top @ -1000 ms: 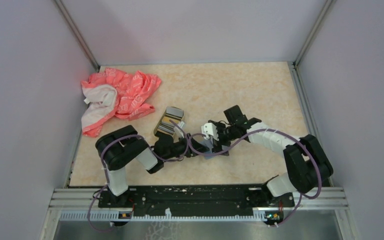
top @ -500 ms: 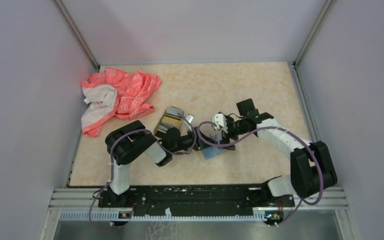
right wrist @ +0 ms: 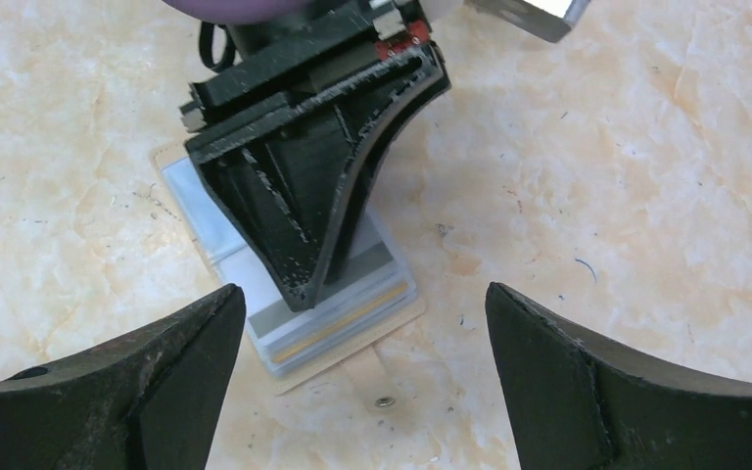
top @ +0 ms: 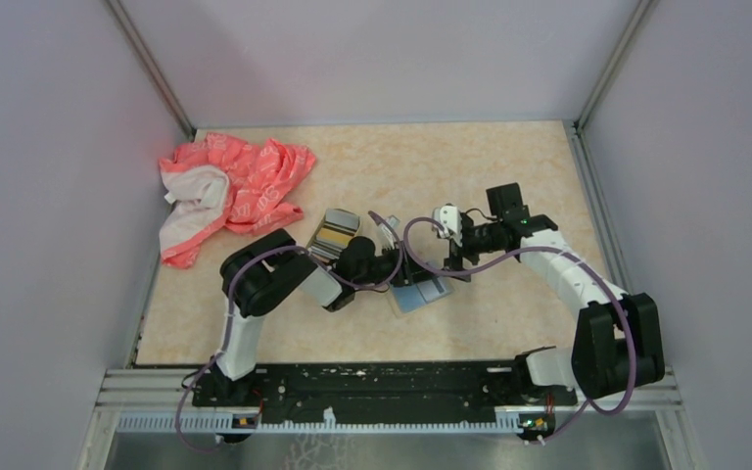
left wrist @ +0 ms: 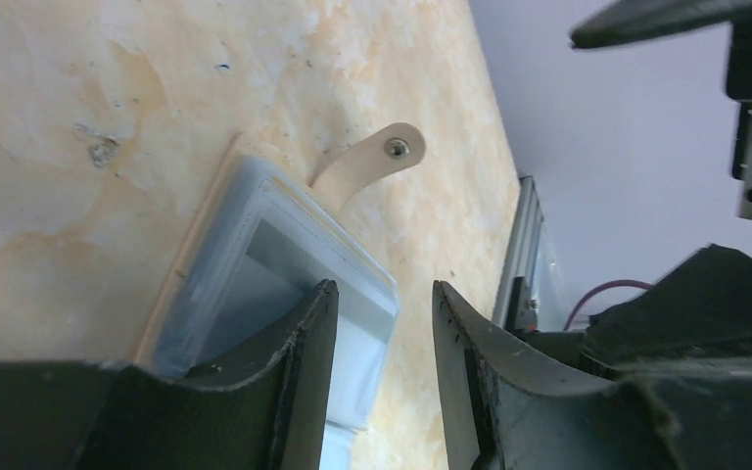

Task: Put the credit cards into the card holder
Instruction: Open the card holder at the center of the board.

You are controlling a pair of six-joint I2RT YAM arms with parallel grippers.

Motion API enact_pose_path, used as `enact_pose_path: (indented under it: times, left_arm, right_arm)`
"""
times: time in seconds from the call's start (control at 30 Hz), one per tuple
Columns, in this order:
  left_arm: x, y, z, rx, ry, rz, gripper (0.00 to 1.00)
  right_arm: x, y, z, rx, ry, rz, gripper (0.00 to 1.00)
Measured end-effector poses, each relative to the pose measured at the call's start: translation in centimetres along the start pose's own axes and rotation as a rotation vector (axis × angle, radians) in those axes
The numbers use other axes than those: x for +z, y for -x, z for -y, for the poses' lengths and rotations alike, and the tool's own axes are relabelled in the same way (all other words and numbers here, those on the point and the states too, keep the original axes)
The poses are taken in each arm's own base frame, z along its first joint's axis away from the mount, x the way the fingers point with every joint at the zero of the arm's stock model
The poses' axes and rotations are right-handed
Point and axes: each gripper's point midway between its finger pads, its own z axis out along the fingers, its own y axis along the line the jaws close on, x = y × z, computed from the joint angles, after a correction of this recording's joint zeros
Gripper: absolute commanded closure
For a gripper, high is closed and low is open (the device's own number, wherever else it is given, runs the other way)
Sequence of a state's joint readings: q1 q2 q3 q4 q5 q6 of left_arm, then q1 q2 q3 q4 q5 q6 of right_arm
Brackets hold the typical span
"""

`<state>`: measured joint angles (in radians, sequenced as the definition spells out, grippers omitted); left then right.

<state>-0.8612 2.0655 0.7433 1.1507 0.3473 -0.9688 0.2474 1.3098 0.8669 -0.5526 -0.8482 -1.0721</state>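
The card holder lies open and flat in the middle of the table, pale blue and grey with a gold stripe (right wrist: 352, 318), on a tan backing with a snap strap (left wrist: 367, 166). My left gripper (top: 400, 264) is low over the holder (left wrist: 245, 264), jaws apart with nothing between them. One of its fingertips (right wrist: 304, 279) is at the holder's pockets. My right gripper (top: 453, 251) hovers wide open just right of the holder, above the strap end (right wrist: 364, 294). The credit cards (top: 333, 235), in a gold-rimmed tin and showing striped edges, stand to the left of the holder behind my left arm.
A crumpled pink and white cloth (top: 227, 191) lies at the back left. Grey walls close the table on three sides. A metal rail (top: 392, 384) runs along the near edge.
My right gripper has drawn back up and to the right, off the card holder. My left arm has stretched rightward over the holder. The holder shows more and stays in place.
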Motion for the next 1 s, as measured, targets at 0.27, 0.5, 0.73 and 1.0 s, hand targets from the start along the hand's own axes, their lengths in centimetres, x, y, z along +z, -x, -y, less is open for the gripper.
enact_pose_path:
  times: [0.27, 0.5, 0.73, 1.0]
  left_arm:
    - [0.8, 0.9, -1.0, 0.086, 0.071, -0.015, 0.54]
    - [-1.1, 2.5, -0.3, 0.166, 0.113, 0.025, 0.53]
    - [-5.4, 6.4, 4.7, 0.338, 0.103, 0.155, 0.48]
    - [-14.1, 10.9, 8.1, 0.548, 0.219, 0.398, 0.02]
  right_arm:
    - [0.0, 0.6, -1.9, -0.044, 0.083, 0.051, 0.72]
    - [0.1, 0.4, -3.1, -0.140, 0.143, 0.069, 1.00]
    - [1.5, -1.9, -3.5, -0.128, 0.189, 0.001, 1.00]
    - [2.7, -3.0, -3.3, -0.137, 0.186, -0.089, 0.79]
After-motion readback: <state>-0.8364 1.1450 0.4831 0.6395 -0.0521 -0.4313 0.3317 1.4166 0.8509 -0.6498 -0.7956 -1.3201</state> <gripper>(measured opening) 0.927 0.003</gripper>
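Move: The open card holder lies just under the left hand's fingertips, its middle about 3 cm to the left, 2 cm back and 2 cm below. From the right hand, that middle is some 7 cm left, 4 cm back and 7 cm down. The card tray stands about 20 cm left and 6 cm ahead of the left hand. Left hand rises about 15 cm and leftwards off the card holder, opening; right shuts and sinks towards it. ##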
